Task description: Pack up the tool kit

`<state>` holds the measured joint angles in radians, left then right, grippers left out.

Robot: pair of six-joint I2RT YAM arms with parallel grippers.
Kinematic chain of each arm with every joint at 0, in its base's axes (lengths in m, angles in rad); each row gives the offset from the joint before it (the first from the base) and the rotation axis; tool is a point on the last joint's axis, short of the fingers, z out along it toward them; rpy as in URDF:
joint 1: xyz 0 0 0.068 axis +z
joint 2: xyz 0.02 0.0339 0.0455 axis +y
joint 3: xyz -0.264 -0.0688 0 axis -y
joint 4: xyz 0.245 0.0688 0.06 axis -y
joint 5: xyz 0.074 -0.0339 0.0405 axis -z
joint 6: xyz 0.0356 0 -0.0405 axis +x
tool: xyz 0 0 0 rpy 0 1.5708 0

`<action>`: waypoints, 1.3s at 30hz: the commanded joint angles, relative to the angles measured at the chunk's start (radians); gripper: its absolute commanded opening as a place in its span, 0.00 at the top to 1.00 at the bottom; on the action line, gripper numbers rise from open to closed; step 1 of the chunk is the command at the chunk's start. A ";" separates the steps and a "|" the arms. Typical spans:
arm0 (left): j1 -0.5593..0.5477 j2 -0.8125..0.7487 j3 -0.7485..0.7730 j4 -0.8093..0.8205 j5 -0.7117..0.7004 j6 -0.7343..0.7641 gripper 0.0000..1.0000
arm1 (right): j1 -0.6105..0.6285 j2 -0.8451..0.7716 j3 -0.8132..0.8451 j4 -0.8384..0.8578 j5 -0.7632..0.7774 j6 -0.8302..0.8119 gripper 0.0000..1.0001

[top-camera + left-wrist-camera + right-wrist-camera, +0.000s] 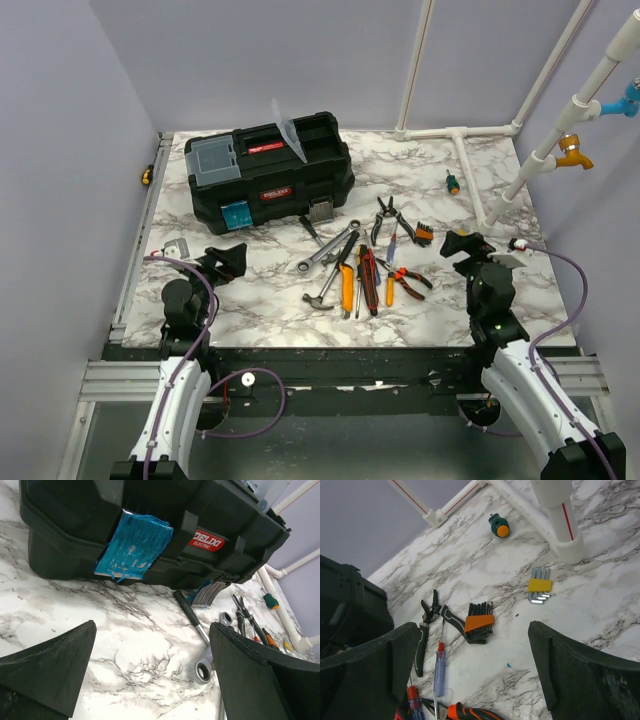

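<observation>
The black toolbox [270, 172] stands at the back left of the marble table, its clear lid [288, 130] tipped up and its metal latch [320, 211] facing front. Loose tools lie mid-table: a ratchet wrench [328, 248], hammer [328, 288], orange-handled pliers [410, 283], black pliers [384, 218] and screwdrivers [368, 280]. My left gripper [225, 262] hovers open in front of the toolbox [150, 525], with the wrench [197, 630] by its right finger. My right gripper [462, 245] is open above bare marble, with a hex key set [480, 622] ahead of its gap [474, 647].
White pipes [470, 170] run along the table's back right, with a green stubby screwdriver [453, 183] beside them. A yellow hex key set [540, 589] lies near a pipe foot. A small white object [177, 248] sits by the left arm. Purple walls enclose the table.
</observation>
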<state>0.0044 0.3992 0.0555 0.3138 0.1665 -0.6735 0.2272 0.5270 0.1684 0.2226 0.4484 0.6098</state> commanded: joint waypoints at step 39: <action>0.000 -0.127 0.239 -0.320 -0.157 -0.083 0.01 | 0.001 0.323 0.190 0.193 -0.561 -0.035 0.00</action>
<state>0.0044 0.2111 0.2409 0.0555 0.0898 -0.7189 0.2272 0.7696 0.2985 0.3347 0.0906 0.5819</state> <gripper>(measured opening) 0.983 0.998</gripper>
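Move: The wire stripper lies some 12 cm left of the right hand and 15 cm ahead, about 14 cm below. Nearer, at the same depth, are the orange-clipped hex keys, 12 cm ahead and 4 cm left, and the orange-handled pliers, 10 cm left and 1 cm back. From the left hand, the toolbox's middle is roughly 30 cm ahead, 10 cm right and 5 cm lower; its blue latch is about 17 cm straight ahead. Right hand sweeps about 7 cm left towards the wire stripper, turning 20 degrees counter-clockwise; left rises 7 cm; both open. ##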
